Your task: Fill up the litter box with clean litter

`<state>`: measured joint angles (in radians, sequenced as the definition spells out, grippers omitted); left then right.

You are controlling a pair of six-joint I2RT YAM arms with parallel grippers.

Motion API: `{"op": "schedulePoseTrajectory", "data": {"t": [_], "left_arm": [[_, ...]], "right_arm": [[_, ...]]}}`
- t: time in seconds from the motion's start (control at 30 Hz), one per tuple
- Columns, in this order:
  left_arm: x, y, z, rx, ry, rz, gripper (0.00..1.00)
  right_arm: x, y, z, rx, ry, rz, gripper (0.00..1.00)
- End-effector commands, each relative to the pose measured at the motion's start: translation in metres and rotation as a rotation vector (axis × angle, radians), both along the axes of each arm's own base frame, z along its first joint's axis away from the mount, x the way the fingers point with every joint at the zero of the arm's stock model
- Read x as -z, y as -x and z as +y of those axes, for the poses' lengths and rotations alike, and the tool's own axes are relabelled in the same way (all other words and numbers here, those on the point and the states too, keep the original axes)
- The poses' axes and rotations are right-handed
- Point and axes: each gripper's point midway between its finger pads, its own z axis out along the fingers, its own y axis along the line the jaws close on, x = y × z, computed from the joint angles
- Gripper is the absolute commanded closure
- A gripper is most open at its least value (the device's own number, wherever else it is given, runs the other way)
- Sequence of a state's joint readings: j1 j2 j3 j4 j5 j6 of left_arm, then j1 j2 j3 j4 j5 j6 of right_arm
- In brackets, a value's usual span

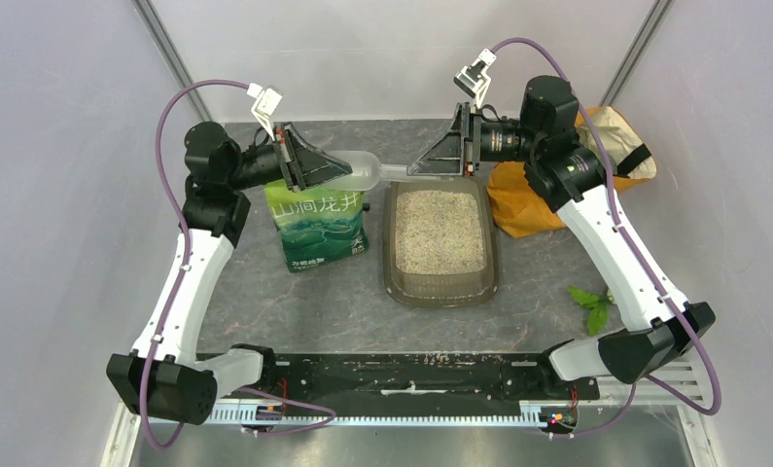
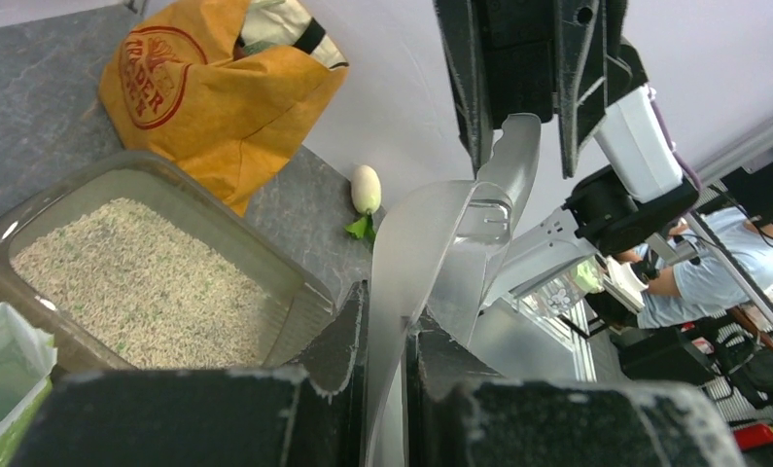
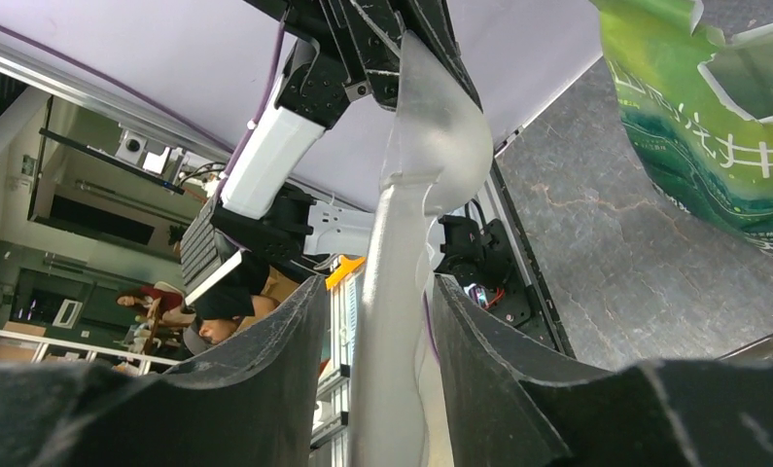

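The litter box [image 1: 442, 289] sits mid-table, holding a bed of pale clean litter [image 1: 439, 232]; both also show in the left wrist view, the litter box [image 2: 295, 277] and the litter [image 2: 139, 282]. A translucent scoop [image 1: 370, 173] hangs level above the box's far rim, between the two arms. My left gripper [image 1: 346, 169] is shut on the scoop's bowl end [image 2: 431, 243]. My right gripper [image 1: 413, 169] surrounds the scoop's handle [image 3: 387, 292] with its jaws open, a gap showing on each side. The scoop's bowl looks empty.
A green printed pouch [image 1: 319, 229] stands left of the box, under the left arm. An orange cloth bag [image 1: 528, 204] sits behind the right arm. A green leafy sprig [image 1: 591, 304] lies at the right. A small white vegetable [image 2: 366, 190] lies by the right wall.
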<state>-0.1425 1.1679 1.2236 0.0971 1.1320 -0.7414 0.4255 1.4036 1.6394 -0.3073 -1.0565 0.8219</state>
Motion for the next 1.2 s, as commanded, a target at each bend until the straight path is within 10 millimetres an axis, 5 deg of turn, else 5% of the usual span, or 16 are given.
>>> {"op": "schedulePoseTrajectory", "data": {"t": [0.0, 0.83, 1.17], "left_arm": [[-0.007, -0.004, 0.004, -0.072, -0.039, -0.058, 0.98], [-0.004, -0.016, 0.006, -0.142, -0.042, -0.038, 0.98], [-0.002, -0.016, 0.006, -0.141, -0.049, -0.036, 0.96]], "right_arm": [[-0.01, 0.006, -0.001, -0.003, -0.011, -0.027, 0.49], [-0.001, 0.006, 0.006, -0.013, 0.014, -0.007, 0.57], [0.0, 0.002, 0.007, -0.007, 0.017, 0.004, 1.0]]}}
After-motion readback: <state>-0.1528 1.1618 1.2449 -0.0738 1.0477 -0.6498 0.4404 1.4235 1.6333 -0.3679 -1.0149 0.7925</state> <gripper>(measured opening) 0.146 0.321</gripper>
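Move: The scoop hangs crosswise between the two hands, its bowl pinched by the left fingers. Its handle already runs between the half-open right fingers, its middle about 1 cm to that hand's left and level with it, and about 11 cm to the left hand's right. From the right hand the litter box is some 10 cm ahead, 4 cm right and 37 cm below. The green litter bag is about 6 cm ahead of the left hand, 6 cm left and 29 cm below. Close the right gripper onto the scoop's handle, from about half open to a third, while easing that hand down about 2 cm and a little forward. Keep the left fingers pinching the bowl and let that hand sink about 1.5 cm and slightly forward too, turning only some 5 degrees, so the scoop stays crosswise between both hands. ##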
